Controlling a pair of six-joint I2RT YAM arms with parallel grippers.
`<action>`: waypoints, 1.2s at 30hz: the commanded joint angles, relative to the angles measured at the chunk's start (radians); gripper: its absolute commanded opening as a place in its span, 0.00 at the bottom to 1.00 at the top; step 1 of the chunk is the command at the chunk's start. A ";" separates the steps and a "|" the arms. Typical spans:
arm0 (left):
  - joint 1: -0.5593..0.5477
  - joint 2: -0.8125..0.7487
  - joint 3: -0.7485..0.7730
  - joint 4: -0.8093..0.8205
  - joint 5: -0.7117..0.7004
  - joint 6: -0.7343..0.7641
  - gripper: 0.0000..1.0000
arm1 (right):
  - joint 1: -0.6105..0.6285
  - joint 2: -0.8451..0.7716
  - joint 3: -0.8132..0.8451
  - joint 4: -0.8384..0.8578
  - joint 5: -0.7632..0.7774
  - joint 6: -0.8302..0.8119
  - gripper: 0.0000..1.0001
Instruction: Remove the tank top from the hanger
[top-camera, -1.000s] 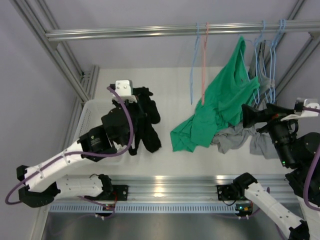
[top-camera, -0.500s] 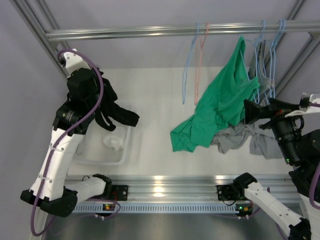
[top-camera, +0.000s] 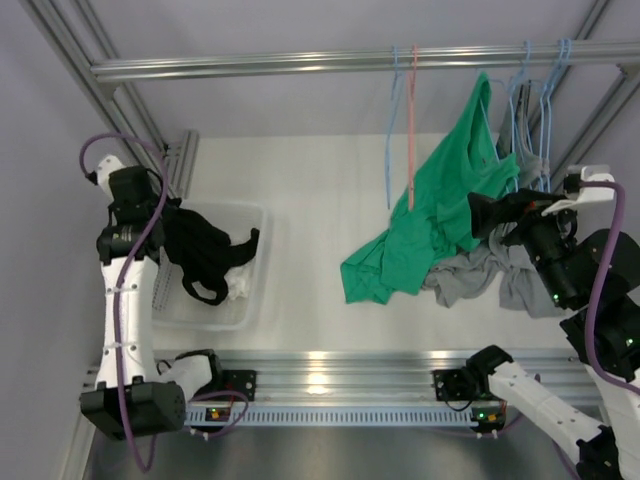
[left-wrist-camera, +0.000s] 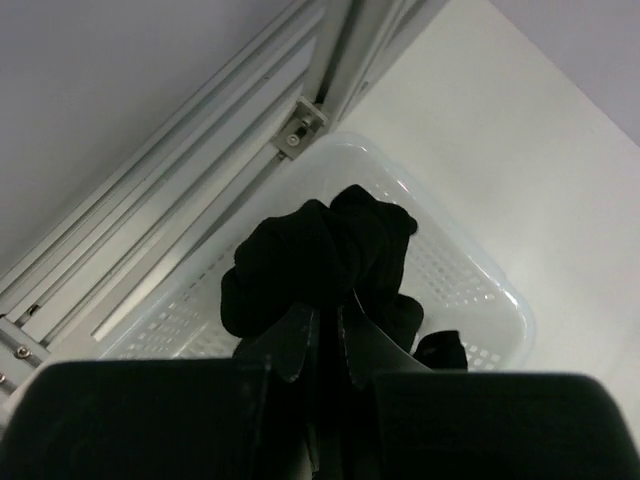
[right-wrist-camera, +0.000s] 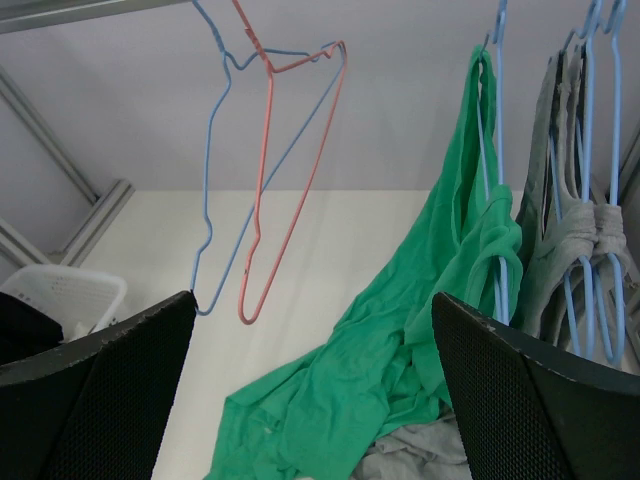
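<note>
My left gripper is shut on a black tank top and holds it over the white basket. In the left wrist view the fingertips pinch the black cloth, which hangs into the basket. My right gripper is open and empty, just right of a green tank top. That top hangs from a blue hanger, with its lower part lying on the table. The right gripper faces it, jaws wide apart.
An empty blue hanger and an empty pink hanger hang on the rail. Grey tank tops hang on blue hangers at the right. Something white lies in the basket.
My left arm has swung from the basket's right side to the far left, carrying the black tank top down over the basket. The empty hangers have swung. The right gripper has shifted slightly left.
</note>
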 joint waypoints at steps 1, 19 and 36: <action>0.119 -0.006 0.066 0.040 0.189 -0.016 0.00 | 0.009 0.012 -0.003 0.008 -0.012 -0.010 0.99; 0.130 -0.053 -0.376 0.186 0.540 -0.108 0.04 | 0.009 0.176 0.110 0.022 -0.035 -0.028 0.99; 0.007 -0.064 -0.355 0.168 0.304 -0.077 0.99 | -0.207 0.400 0.332 -0.027 -0.174 -0.060 0.99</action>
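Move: The left gripper grips the black tank top; the basket's middle is about level with it sideways, some 5 cm back and 23 cm below, with the white cloth inside about 8 cm right, 8 cm back and 25 cm below. From the right gripper, the green top's blue hanger is about 27 cm ahead, 7 cm right and 7 cm up; the empty pink hanger is some 25 cm ahead, 15 cm left and 8 cm up. Lower the left gripper about 19 cm into the basket area, drifting some 6 cm right after a brief swing left, while tilting it about 20 degrees further; near the bottom open the fingers wide, let go of the black tank top and start to lift. Meanwhile dip the open right gripper slightly, then reach about 9 cm forward towards the green top's hanger, tipping down some 10 degrees and touching nothing. ##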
